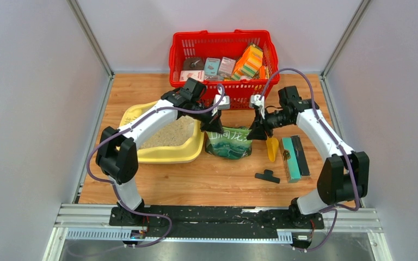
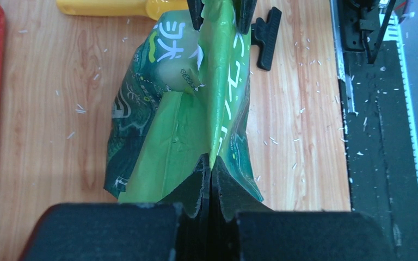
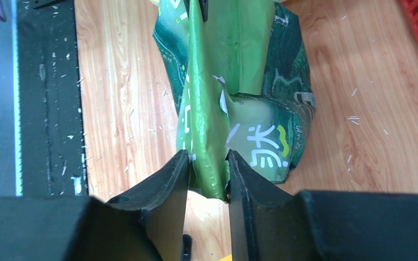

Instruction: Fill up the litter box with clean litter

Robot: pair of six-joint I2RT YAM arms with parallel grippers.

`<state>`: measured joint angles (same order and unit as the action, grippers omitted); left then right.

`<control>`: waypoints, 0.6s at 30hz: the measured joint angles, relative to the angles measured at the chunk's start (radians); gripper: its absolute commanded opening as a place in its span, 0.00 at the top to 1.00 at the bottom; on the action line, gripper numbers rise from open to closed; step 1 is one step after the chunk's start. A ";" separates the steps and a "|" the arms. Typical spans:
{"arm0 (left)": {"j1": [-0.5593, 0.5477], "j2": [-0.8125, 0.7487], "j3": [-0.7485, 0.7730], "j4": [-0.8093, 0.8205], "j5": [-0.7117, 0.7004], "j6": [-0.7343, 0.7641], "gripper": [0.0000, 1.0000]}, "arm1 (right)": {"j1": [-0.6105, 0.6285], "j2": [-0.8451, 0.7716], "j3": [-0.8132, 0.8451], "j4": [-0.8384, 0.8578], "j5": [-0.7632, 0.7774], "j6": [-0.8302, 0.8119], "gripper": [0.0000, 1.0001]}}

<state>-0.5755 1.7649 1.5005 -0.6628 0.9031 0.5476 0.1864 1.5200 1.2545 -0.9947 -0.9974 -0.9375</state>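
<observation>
The pale-yellow litter box (image 1: pixel 166 156) lies at the table's left and holds a heap of beige clean litter (image 1: pixel 168 134). A green bag (image 1: pixel 228 143) with white characters stands just right of it. My left gripper (image 1: pixel 213 123) is shut on the bag's top edge at its left end, which shows in the left wrist view (image 2: pixel 211 163). My right gripper (image 1: pixel 257 130) is closing on the same top edge at its right end (image 3: pixel 209 159), with the folded edge filling the gap between its fingers. The bag (image 2: pixel 168 125) (image 3: pixel 250 65) hangs between both grippers, its bottom on the wood.
A red mesh basket (image 1: pixel 223 41) with several packets stands at the back. A yellow-orange scoop (image 1: pixel 272 148), a black clip (image 1: pixel 266 175) and a teal block (image 1: pixel 290 159) lie right of the bag. Loose grains are scattered on the wood and the black rail.
</observation>
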 measured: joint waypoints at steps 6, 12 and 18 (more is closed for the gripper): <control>0.010 0.034 0.044 -0.037 0.018 -0.053 0.91 | 0.000 -0.110 -0.143 0.219 0.011 0.087 0.87; 0.015 0.025 0.049 -0.033 0.017 -0.022 0.59 | 0.000 -0.129 -0.180 0.315 0.024 0.163 1.00; -0.015 0.020 0.075 0.079 0.030 -0.045 0.57 | -0.005 -0.101 -0.156 0.325 0.024 0.192 1.00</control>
<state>-0.5907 1.7851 1.5757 -0.5835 0.9333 0.5022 0.1818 1.4193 1.0981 -0.6701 -0.9730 -0.7456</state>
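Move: The folded top of the litter bag stretches between my hands. Its middle is about 5 cm to the right of my left hand, which still pinches its left end, and some 5 cm to the left of my right hand, whose half-open fingers straddle its right end. From my right hand the yellow scoop lies roughly 12 cm right, 4 cm back and 15 cm down. The litter box's middle is about 22 cm left of my left hand and 1 cm back, also 15 cm down. I shut my right fingers on the right end of the bag's folded top and keep that pinch while the hand eases forward about 2 cm. As they close, my left fingers open from their pinch to just under half wide and let go of the left end; then my left hand rises some 3 cm, shifting right towards my other hand and slightly forward. ##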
